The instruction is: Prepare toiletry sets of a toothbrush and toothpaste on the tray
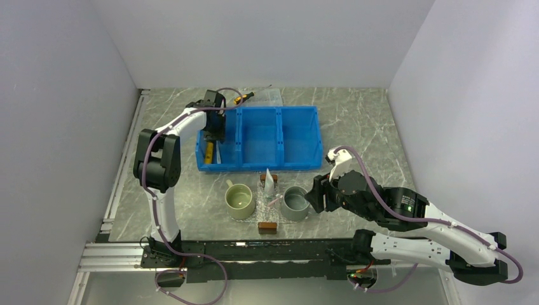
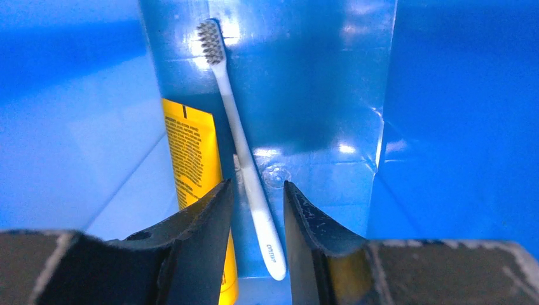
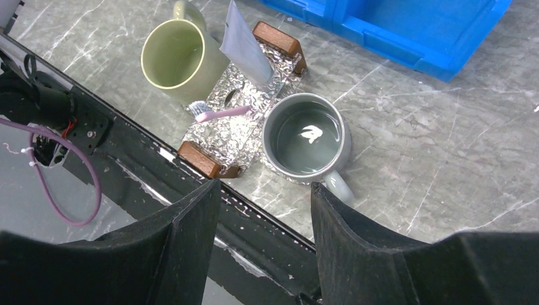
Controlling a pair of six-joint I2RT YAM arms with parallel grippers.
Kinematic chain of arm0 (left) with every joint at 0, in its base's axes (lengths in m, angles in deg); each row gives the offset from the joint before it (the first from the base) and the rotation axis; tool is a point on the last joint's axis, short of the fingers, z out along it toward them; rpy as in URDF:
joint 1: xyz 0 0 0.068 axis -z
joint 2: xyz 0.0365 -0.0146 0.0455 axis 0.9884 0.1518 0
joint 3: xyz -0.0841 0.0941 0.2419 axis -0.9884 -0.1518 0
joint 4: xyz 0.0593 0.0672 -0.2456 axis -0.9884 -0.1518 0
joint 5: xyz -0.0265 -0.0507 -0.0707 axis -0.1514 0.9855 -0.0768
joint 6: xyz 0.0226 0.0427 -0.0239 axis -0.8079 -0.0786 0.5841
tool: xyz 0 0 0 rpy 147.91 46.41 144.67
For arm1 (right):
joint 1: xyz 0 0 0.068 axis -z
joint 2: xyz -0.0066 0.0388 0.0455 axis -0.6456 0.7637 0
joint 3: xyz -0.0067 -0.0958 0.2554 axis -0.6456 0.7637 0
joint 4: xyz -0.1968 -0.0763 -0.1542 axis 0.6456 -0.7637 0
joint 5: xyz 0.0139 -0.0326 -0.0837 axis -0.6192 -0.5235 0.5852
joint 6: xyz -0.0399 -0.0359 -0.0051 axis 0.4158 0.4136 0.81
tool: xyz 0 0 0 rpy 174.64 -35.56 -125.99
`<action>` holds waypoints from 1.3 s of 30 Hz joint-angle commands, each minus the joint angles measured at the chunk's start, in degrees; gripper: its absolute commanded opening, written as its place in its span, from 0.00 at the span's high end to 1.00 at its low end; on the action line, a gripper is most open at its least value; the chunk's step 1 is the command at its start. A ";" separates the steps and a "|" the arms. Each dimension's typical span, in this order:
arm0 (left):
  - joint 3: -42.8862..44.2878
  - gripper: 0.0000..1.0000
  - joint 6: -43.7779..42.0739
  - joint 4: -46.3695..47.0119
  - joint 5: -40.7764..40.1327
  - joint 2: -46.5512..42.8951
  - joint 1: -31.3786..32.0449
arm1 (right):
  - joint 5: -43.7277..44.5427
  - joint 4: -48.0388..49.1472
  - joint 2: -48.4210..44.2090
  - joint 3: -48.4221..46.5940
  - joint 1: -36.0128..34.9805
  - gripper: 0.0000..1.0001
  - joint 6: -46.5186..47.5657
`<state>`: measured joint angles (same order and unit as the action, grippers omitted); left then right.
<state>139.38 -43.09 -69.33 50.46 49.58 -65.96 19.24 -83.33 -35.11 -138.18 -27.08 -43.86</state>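
A white toothbrush (image 2: 236,130) lies in the left compartment of the blue bin (image 1: 299,136), beside a yellow tube (image 2: 191,155). My left gripper (image 2: 257,185) is open and straddles the toothbrush's handle end, with a gap on each side. The foil-covered tray (image 3: 222,136), with its wooden end blocks (image 1: 267,227), sits between two mugs. On it lie a pink toothbrush (image 3: 219,114) and a pale toothpaste tube (image 3: 245,44) leaning up at the far end. My right gripper (image 3: 264,187) hangs open and empty near the table's front edge, right of the grey mug.
A green mug (image 1: 240,200) stands left of the tray and a grey mug (image 1: 295,203) right of it. A yellow-and-black screwdriver (image 1: 243,97) and a clear bag (image 1: 267,95) lie behind the bin. The black base rail (image 3: 267,222) runs under my right gripper.
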 commanded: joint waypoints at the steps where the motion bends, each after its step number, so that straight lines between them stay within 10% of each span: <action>1: 0.85 0.59 -0.25 -0.38 -2.83 -2.57 -0.37 | -0.61 2.23 -0.11 0.19 -0.14 0.43 -0.53; 27: 1.56 0.61 1.75 -2.46 -3.63 4.35 -0.29 | -0.42 1.70 -1.63 1.23 -0.20 0.43 -1.35; 39: 0.84 0.84 1.70 -2.15 -2.35 4.84 0.67 | -0.42 1.66 -2.24 1.25 -0.21 0.43 -1.66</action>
<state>139.90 -41.80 -70.13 48.16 53.03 -65.80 19.22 -83.35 -36.75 -136.82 -27.08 -44.89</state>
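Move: The toothbrush lies on the floor of the tray's left compartment, its middle about 3 cm ahead of the left hand, 1 cm to its left and 3 cm below; its handle runs between the open fingers. The yellow toothpaste tube is 3 cm to the hand's left, level with it fore-and-aft and also 3 cm below. The compartment's right divider has its middle roughly 8 cm to the hand's right and 5 cm ahead. From the right hand, the toothbrush is some 32 cm forward, 35 cm left and 22 cm down. The left hand, with its fingers straddling the toothbrush handle behind the brush's middle, sinks almost straight down by about 2.5 cm to the compartment floor, pointing down as before with only a few degrees of tilt. Once down it stays in place and closes the fingers to about half their earlier opening, pinching the handle from left and right just beside the yellow toothpaste tube. ##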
